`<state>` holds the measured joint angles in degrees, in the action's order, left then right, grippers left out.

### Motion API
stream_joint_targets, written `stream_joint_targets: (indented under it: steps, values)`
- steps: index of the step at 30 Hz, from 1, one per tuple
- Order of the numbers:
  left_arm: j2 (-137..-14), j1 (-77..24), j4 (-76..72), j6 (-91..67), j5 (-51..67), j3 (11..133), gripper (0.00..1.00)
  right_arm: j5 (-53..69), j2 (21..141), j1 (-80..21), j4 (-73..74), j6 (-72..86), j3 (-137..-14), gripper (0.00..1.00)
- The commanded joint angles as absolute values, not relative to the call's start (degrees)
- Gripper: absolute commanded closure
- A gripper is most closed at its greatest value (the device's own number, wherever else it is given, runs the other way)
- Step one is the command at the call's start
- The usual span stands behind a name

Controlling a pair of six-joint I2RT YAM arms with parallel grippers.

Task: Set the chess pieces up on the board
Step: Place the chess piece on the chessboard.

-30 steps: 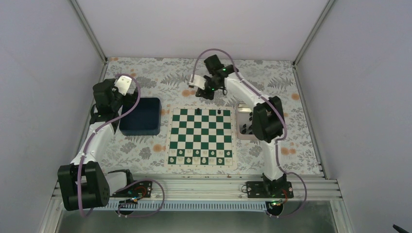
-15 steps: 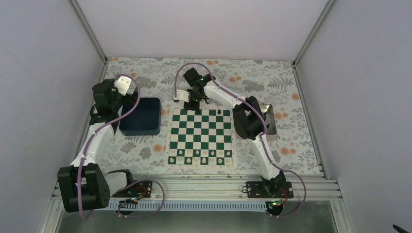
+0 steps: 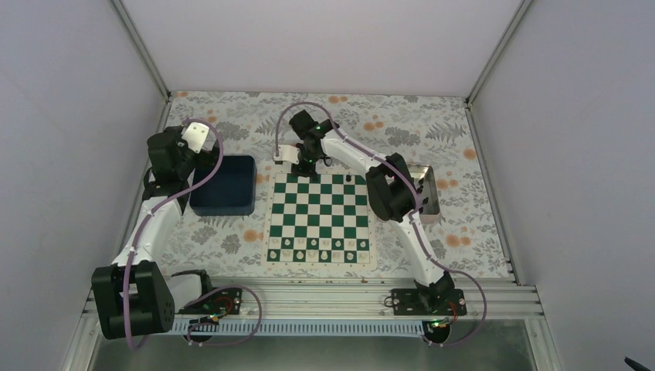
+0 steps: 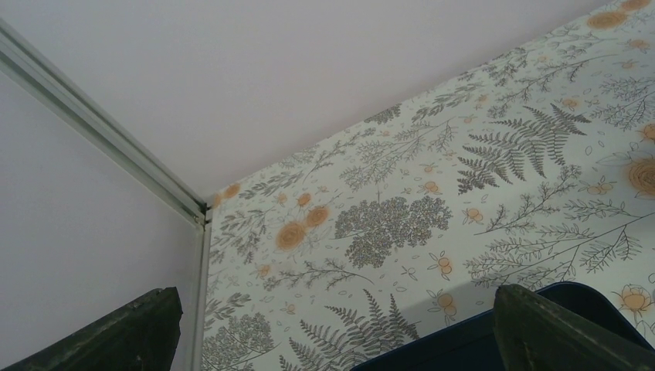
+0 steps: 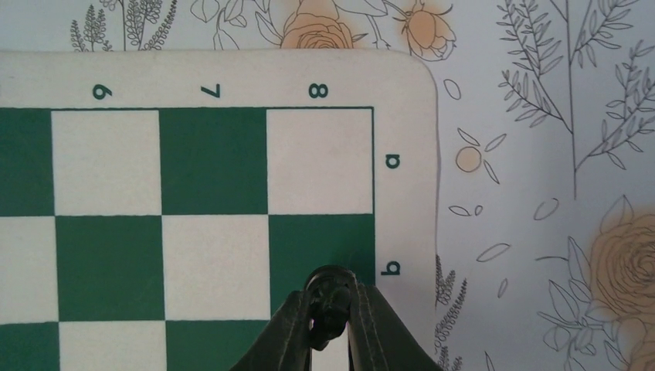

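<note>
A small black chess piece (image 5: 331, 284) is pinched between the tips of my right gripper (image 5: 330, 306), which is shut on it. The piece hangs over a green square by the letter b, near a corner of the board (image 5: 208, 158). From above, the right gripper (image 3: 303, 164) is at the far-left corner of the green and white board (image 3: 318, 212). Another black piece (image 3: 349, 178) stands on the board's far row. White pieces (image 3: 318, 248) fill the two near rows. My left gripper (image 4: 340, 328) is open and empty, its fingers (image 4: 552, 328) wide apart over the far edge of the blue bin.
A dark blue bin (image 3: 224, 185) sits left of the board under my left gripper (image 3: 193, 141). A silver metal tray (image 3: 429, 193) lies right of the board, partly hidden by the right arm's elbow. Enclosure walls stand close on three sides.
The right arm moved down and a little left to the board's far-left corner, carrying the black piece. The left arm has not moved.
</note>
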<state>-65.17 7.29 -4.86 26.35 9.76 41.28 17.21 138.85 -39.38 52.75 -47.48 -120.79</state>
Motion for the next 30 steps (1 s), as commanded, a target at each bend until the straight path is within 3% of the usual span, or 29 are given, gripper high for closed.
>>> stream_joint_targets:
  steps: [1, 20, 26, 30]
  values:
    - [-64.0, 7.5, -6.8, 26.0, 11.2, 40.7, 0.0, 17.2, 140.6, -40.5, 53.0, -47.4, -123.0, 0.87]
    - [-64.2, 7.5, -6.9, 26.1, 11.4, 40.4, 0.0, 16.9, 142.2, -40.7, 52.1, -47.5, -122.6, 0.86]
    - [-64.4, 7.5, -7.0, 26.2, 11.6, 40.4, 0.0, 17.2, 140.7, -40.7, 51.8, -47.4, -121.5, 0.68]
    - [-64.3, 7.6, -7.0, 26.2, 11.5, 40.3, 0.0, 17.4, 137.1, -40.6, 50.3, -47.0, -119.6, 0.62]
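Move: The right hand holds the black knight just above its square, b8, whose middle lies about 1 cm to the left, no farther out, and some 4 cm below the fingers. The black piece on d8 stands level with the hand, 6 cm to its right, and the knight on g8 15 cm to the right; both middles are about 2 cm lower than the hand. From the idle left hand, b8 is about 28 cm right, level ahead and 23 cm below. Leftward by a little over half a centimetre and a touch back, the right hand lines the pinched knight up over b8, then lowers it about 1.5 cm onto the green square. There it stays while the fingers open partway and let go of the piece, one finger on either side, the wrist hardly turning. ##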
